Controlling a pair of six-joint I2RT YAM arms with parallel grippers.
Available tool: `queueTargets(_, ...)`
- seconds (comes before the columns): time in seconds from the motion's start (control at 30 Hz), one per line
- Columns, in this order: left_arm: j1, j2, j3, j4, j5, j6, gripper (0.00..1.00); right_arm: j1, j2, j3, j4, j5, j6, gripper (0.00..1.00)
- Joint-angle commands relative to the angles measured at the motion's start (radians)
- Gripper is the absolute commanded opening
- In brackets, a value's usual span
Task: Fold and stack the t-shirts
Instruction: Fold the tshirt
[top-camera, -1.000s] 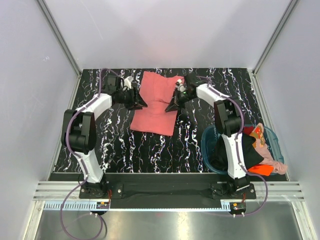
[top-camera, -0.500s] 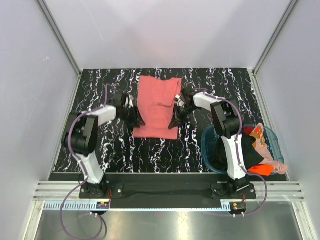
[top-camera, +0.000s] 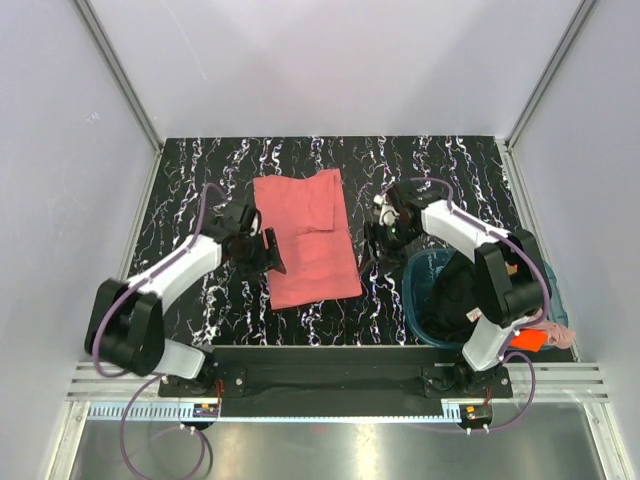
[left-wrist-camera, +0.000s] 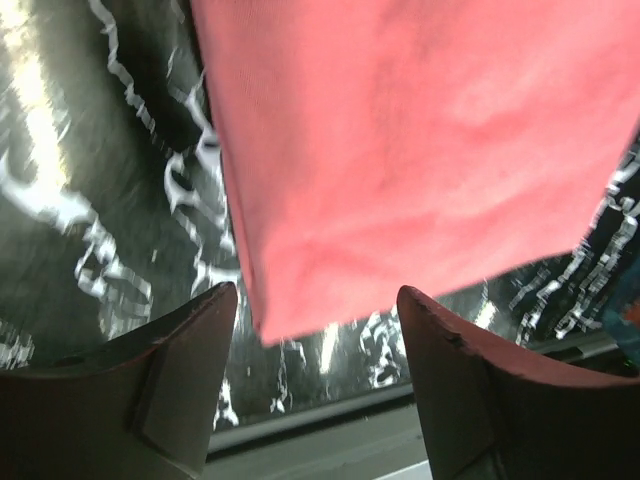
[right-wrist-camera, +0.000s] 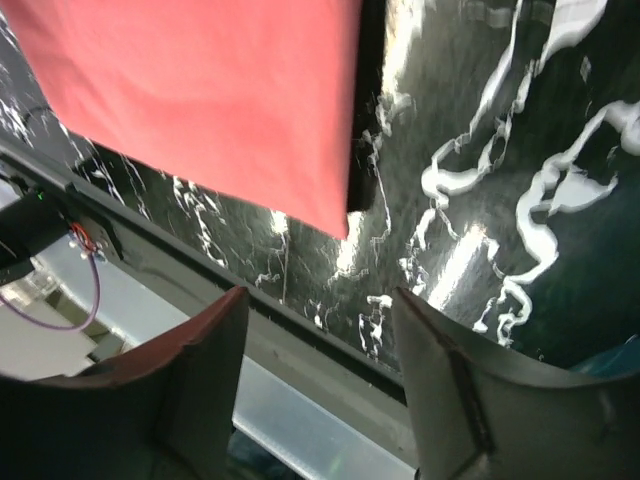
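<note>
A salmon-red t-shirt (top-camera: 305, 235) lies folded flat in the middle of the black marbled table. My left gripper (top-camera: 271, 252) sits at its left edge, open and holding nothing. In the left wrist view the shirt (left-wrist-camera: 420, 150) fills the upper part, its near corner just ahead of the open left gripper (left-wrist-camera: 318, 300). My right gripper (top-camera: 374, 240) is just off the shirt's right edge, open and empty. The right wrist view shows the shirt's near corner (right-wrist-camera: 200, 100) ahead of the right gripper (right-wrist-camera: 320, 300). A black t-shirt (top-camera: 470, 290), an orange one (top-camera: 525, 340) and a pale pink one (top-camera: 548, 322) lie in the basket.
A round teal basket (top-camera: 412, 290) stands at the near right of the table, beside the right arm. Grey walls with metal posts close in the table on three sides. A metal rail (top-camera: 330, 385) runs along the near edge.
Both grippers have opened and let go of the salmon-red shirt. It now lies flat and nearer the front edge. Both arms have drawn back toward their bases.
</note>
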Motion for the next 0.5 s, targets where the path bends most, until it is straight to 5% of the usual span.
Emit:
queueTargets(0.0, -0.006, -0.16, -0.06, -0.079, -0.036, -0.038, 0.72, 0.01, -0.043, -0.099, 0.05, -0.04, 0.018, 0.68)
queueTargets(0.2, -0.007, -0.314, -0.334, 0.029, 0.062, -0.188, 0.75, 0.05, -0.045, -0.214, 0.18, -0.054, 0.109, 0.68)
queueTargets(0.47, -0.007, -0.36, -0.514, 0.272, 0.045, -0.405, 0.74, 0.051, -0.009, -0.276, 0.336, 0.001, 0.278, 0.63)
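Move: The left hand goes for the t-shirt's near left corner, some 7 cm back from it, in line sideways and about 5 cm below; the table's near edge runs another 8 cm or so behind that corner. The right hand goes for the near right corner, about 4 cm back, 2 cm to its left and 6 cm down. The blue basket's middle lies roughly 24 cm to the right of this hand and 6 cm back, slightly lower. Both open hands draw back along the laid-down t-shirt's sides towards its near corners: the left rises a centimetre or two, then sweeps back almost 10 cm and sinks to about 4 cm below its start, turning counter-clockwise and tilting some 15 degrees. The right goes back and down by about 5 cm each way, its wrist tilting roughly 10 degrees; at the end both ease forward again by about a centimetre, fingers still apart and close beside the corners, with no grip on the cloth yet. ##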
